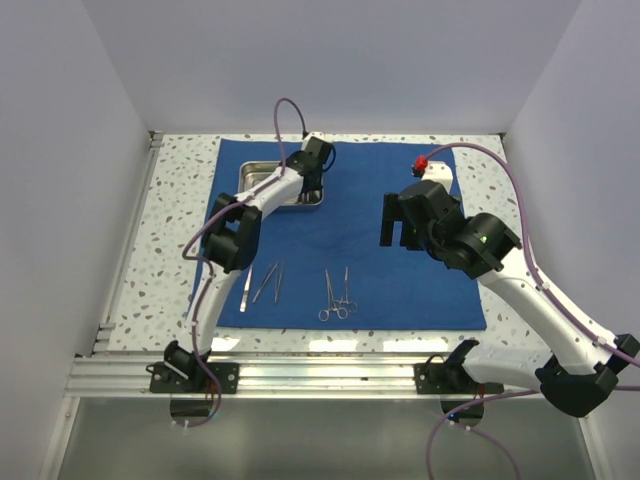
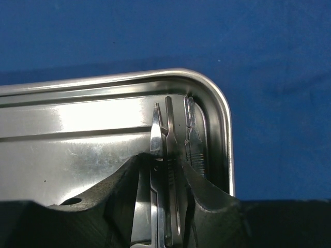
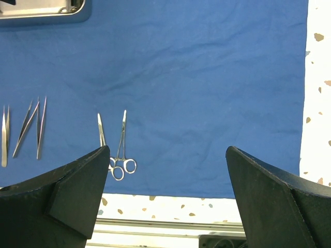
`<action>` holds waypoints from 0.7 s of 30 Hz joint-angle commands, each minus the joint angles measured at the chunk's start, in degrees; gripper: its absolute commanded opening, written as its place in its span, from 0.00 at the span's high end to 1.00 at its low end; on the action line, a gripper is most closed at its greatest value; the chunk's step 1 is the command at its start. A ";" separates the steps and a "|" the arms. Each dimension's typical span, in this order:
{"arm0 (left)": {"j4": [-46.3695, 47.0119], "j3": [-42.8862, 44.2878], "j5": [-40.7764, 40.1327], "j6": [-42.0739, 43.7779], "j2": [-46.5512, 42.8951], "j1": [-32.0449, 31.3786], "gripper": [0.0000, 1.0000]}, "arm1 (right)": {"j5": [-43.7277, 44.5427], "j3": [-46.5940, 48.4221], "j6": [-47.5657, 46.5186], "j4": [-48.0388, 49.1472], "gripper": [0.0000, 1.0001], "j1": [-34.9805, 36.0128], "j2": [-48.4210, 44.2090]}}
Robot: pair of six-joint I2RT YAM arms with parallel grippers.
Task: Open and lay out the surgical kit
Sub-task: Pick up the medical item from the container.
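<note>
The royal-blue cloth [image 1: 380, 250] lies spread flat on the table. The steel tray [image 1: 262, 178] sits at its back left. My left gripper [image 2: 163, 163] is down in the tray's right end [image 2: 222, 113], its fingers closing around a slim steel clamp [image 2: 156, 134]. Another thin instrument [image 2: 194, 139] lies just right of it, by the tray wall. Three pairs of tweezers lie on the cloth's front left, with two ring-handled clamps [image 1: 335, 295] beside them. My right gripper [image 3: 166, 149] hangs open above the cloth, nothing between its fingers.
A small red part [image 1: 422, 163] sits on the right arm's wrist. An aluminium rail [image 1: 320, 375] runs along the table's near edge. White walls close in the left, right and back. Speckled tabletop [image 1: 170, 240] shows beside the cloth.
</note>
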 commanded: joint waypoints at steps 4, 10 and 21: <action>-2.41 -3.48 -2.18 -1.65 -4.81 2.49 0.64 | -0.12 1.38 -0.71 0.57 0.01 -0.49 -0.91; -0.83 -6.47 1.15 -2.27 -5.96 3.55 0.75 | -0.12 1.64 -0.89 0.93 0.01 -0.58 -0.48; -7.25 -2.24 8.37 -3.77 1.60 4.69 1.00 | -0.65 2.08 -1.33 0.93 0.01 -1.10 -0.03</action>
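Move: The scissors lie lengthwise in the right end of the steel tray, between the left fingers, their middle about 2 cm back and 1 cm below. From the left gripper, a slim handle lies some 1 cm right and 2 cm back, a ridged handle 2 cm right and level; the tray's middle is roughly 8 cm left and 1 cm ahead. From the idle right gripper, the scissors are about 27 cm ahead, 23 cm left and 25 cm below. Keep the left fingertips low in the tray astride the scissors and carry on to the left about 3 cm, dragging the tray along. Stop there, ease half a centimetre back right while nudging about 1 cm forward towards the tray's far wall, then snap the part-closed fingers practically shut on the scissors just behind their tips. ##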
